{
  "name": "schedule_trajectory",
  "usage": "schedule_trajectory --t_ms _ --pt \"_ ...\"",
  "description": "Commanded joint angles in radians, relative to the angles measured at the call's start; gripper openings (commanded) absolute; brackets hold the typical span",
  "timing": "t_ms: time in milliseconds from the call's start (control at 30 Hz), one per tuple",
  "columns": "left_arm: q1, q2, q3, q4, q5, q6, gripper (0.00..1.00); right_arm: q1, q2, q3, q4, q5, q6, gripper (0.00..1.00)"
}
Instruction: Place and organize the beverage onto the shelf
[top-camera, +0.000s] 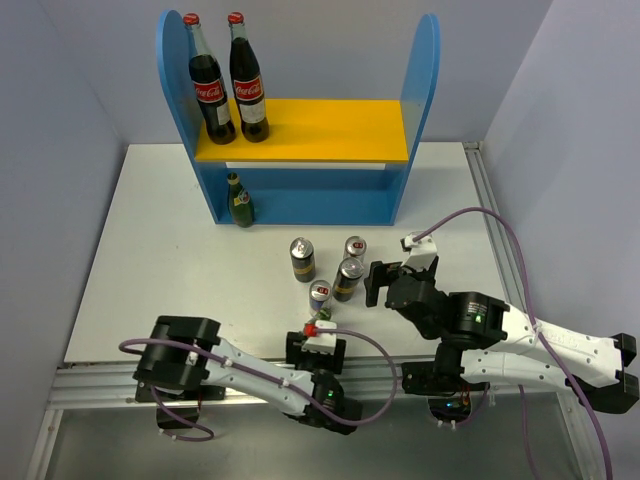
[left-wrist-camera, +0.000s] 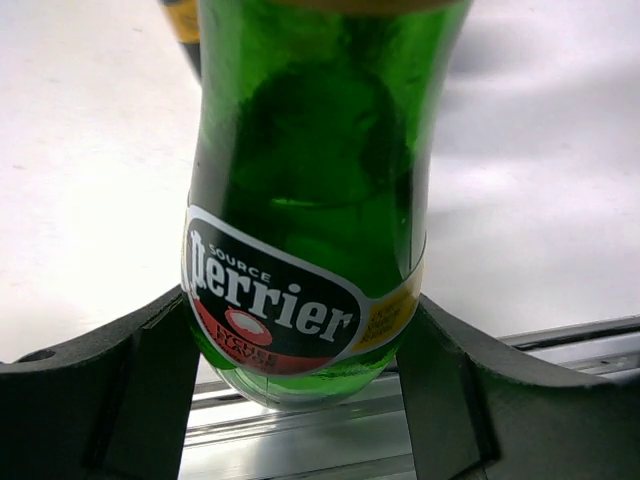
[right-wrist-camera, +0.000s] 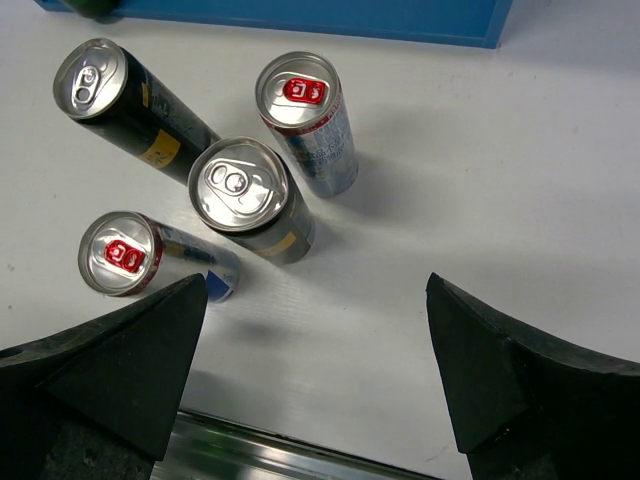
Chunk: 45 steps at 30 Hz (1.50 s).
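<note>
My left gripper (top-camera: 316, 347) is shut on a green Perrier bottle (top-camera: 311, 329) near the table's front edge. In the left wrist view the bottle (left-wrist-camera: 310, 200) sits between both fingers (left-wrist-camera: 140, 390), its base above the metal rail. A second green bottle (top-camera: 240, 201) stands on the lower tier of the blue shelf (top-camera: 420, 90), at the left. Two tall dark cans (top-camera: 302, 259) (top-camera: 347, 279) and two slim cans (top-camera: 355, 247) (top-camera: 320, 294) stand mid-table. My right gripper (top-camera: 378, 284) is open and empty just right of them. In its wrist view (right-wrist-camera: 315, 370) all the cans lie ahead to the left, the nearest a slim can.
Two red-capped cola bottles (top-camera: 212, 95) (top-camera: 248, 90) stand at the left of the yellow upper board (top-camera: 330, 130). The shelf's blue base (right-wrist-camera: 300, 20) lies beyond the cans. An aluminium rail (top-camera: 100, 380) runs along the table's near edge.
</note>
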Motion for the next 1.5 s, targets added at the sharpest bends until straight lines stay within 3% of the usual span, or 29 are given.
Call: schedule_trajectory --t_ms 0,233,500,567,600,633,667,700,733,800,967,1200,1467 --pt "-0.006 -0.128 -0.023 -0.25 -0.124 -0.242 0.0 0.009 -0.003 0.018 0.004 0.035 0.013 0.98" --pt "0.0 -0.252 -0.106 -0.254 -0.144 -0.292 0.0 0.02 0.009 0.022 -0.005 0.039 0.016 0.97" --pt "0.172 -0.442 -0.227 0.153 -0.147 0.176 0.0 0.02 0.015 0.022 -0.004 0.038 0.015 0.97" --pt "0.265 -0.502 -0.293 0.318 -0.13 0.442 0.0 0.023 0.011 0.02 -0.002 0.039 0.013 0.97" --pt "0.301 -0.573 -0.326 0.559 -0.11 0.566 0.0 0.023 0.011 0.022 -0.005 0.041 0.018 0.97" --pt "0.372 -0.618 -0.415 0.689 -0.084 0.806 0.0 0.023 0.011 0.02 -0.005 0.041 0.018 0.97" --pt "0.411 -0.664 -0.47 0.827 0.003 0.939 0.0 0.023 0.009 0.02 -0.007 0.042 0.019 0.97" --pt "0.443 -0.754 -0.523 1.097 0.054 1.057 0.0 0.023 0.008 0.022 -0.007 0.044 0.021 0.97" --pt "0.509 -0.793 -0.608 1.191 0.097 1.212 0.0 0.025 0.005 0.02 -0.007 0.045 0.021 0.97" --pt "0.609 -0.847 -0.65 1.327 0.195 1.332 0.0 0.026 0.003 0.02 -0.004 0.045 0.021 0.97" --pt "0.802 -0.775 -0.656 1.492 0.339 1.48 0.0 0.026 0.018 0.006 0.007 0.047 0.018 0.97" --pt "1.034 -0.549 -0.586 1.659 0.519 1.52 0.0 0.029 0.043 0.002 0.007 0.042 0.027 0.97" --pt "1.151 -0.393 -0.528 1.776 0.632 1.537 0.0 0.037 0.029 -0.006 0.024 0.036 0.019 0.98"
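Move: The left hand holds a green Perrier bottle upright. The gap on the shelf's lower level, right of the Perrier already standing there, lies about 34 cm ahead and 15 cm to its left, its floor roughly 9 cm lower. That first Perrier is some 33 cm ahead, 21 cm left; the slim silver can 10 cm ahead, 2 cm right; the dark can 20 cm ahead, 3 cm left. From the right hand the gap is about 25 cm ahead, 31 cm left, 19 cm below. Keeping its grip round the bottle's lower half, the left hand first swings left and lifts about 4 cm, then sweeps forward some 28 cm in all and about 17 cm left, past the left side of the dark can, towards the lower shelf opening. It turns roughly 10 degrees counter-clockwise on the way and sinks back to its starting height over the last stretch, bringing the bottle up just short of the shelf's front edge, right of and nearer than the standing Perrier. ##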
